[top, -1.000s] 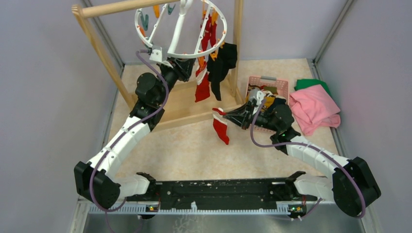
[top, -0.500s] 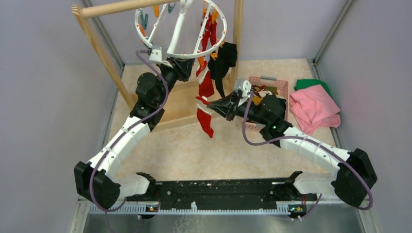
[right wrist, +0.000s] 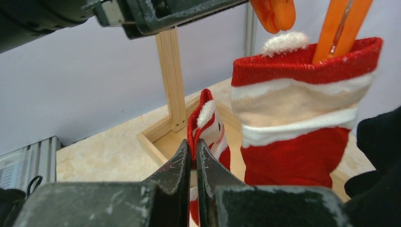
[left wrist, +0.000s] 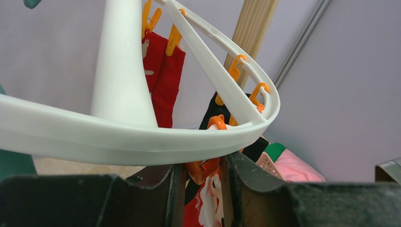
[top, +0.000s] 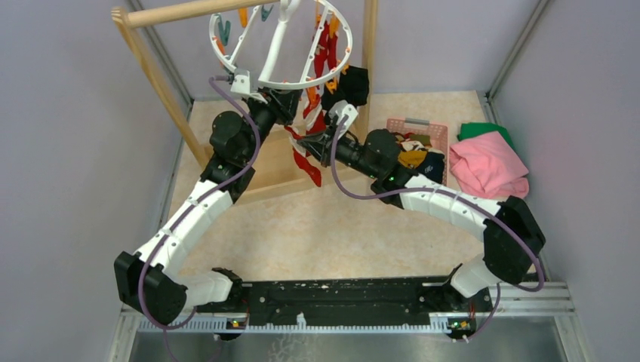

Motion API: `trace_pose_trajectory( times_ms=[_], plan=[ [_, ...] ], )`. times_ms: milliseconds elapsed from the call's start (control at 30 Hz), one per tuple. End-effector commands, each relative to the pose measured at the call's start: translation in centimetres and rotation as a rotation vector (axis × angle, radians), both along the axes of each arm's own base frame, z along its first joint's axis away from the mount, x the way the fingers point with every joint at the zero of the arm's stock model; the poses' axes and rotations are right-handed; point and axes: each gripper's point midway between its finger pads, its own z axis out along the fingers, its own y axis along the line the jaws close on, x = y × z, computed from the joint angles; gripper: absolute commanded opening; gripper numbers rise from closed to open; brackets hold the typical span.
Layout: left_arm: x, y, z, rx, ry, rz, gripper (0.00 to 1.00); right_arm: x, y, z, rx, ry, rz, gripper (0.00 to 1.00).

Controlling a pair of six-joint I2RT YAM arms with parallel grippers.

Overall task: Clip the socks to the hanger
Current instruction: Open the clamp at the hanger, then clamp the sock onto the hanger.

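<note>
The white ring hanger (top: 302, 83) hangs from the wooden rack with red socks (top: 324, 53) and a black sock (top: 352, 84) clipped to it. My left gripper (top: 290, 102) sits just under the ring's near rim (left wrist: 142, 142), shut on a dangling orange clip (left wrist: 203, 169). My right gripper (top: 302, 142) is shut on the cuff of a red sock with white patterns (right wrist: 204, 120), which hangs down below it (top: 308, 170). This sock is just below and beside the left gripper. Beside it a red-white striped sock (right wrist: 293, 118) hangs from another orange clip (right wrist: 340, 28).
The wooden rack's post (top: 158, 83) and base (top: 275, 170) stand at the back left. A pink basket (top: 423, 127) holding more socks is at the right. Beyond it lie a folded pink cloth (top: 489, 170) and a green cloth (top: 477, 130).
My right arm has swung left and up from near the basket to under the hanger, carrying the red patterned sock. The left gripper has stayed on its clip.
</note>
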Motion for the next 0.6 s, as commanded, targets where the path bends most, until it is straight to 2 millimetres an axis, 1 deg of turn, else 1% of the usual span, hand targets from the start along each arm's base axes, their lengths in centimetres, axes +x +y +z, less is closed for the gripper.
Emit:
trace_pose_trajectory(
  times_ms=[0,100,233,333,433,567],
  plan=[
    [-0.7,0.8,3.8,-0.058,-0.075,0.020,0.06,1.2,1.3,4.5,0.093,-0.052,-0.091,0.00],
    [-0.6,0.8,3.8,-0.059,-0.069,0.018,0.05,2.4,2.0,5.0,0.127,-0.035,-0.148,0.00],
    [-0.6,0.7,3.8,-0.060,-0.063,0.017,0.05,3.7,1.9,5.8,0.189,-0.014,-0.204,0.00],
    [-0.5,0.6,3.6,-0.061,-0.055,0.014,0.05,4.6,1.1,6.1,0.219,-0.002,-0.273,0.00],
    [-0.5,0.6,3.5,-0.062,-0.049,0.014,0.05,5.2,-0.2,6.3,0.247,0.006,-0.346,0.00],
    [-0.4,0.5,3.4,-0.069,-0.040,0.011,0.05,5.7,-1.6,6.4,0.279,0.006,-0.414,0.00]
  ],
)
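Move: The orange clamp being held open sits between the left hand's pads. From the right hand, which already pinches the red sock by its cuff, the clamp is some 7 cm ahead, 2 cm to the left and 7 cm up, with the hanger rim about 5 cm above the clamp. The Santa sock hangs about 9 cm ahead of the right hand and 2 cm to its right, nearly level; the black sock is some 13 cm ahead and 8 cm right. The red sock, cuff still pinched in the shut right fingers, is carried forward about 5 cm and up some 3 cm towards the open clamp, swinging out to the left at first and then back right, while the wrist yaws roughly 20 degrees clockwise. The left hand stays put and keeps its squeeze on the clamp under the rim. ##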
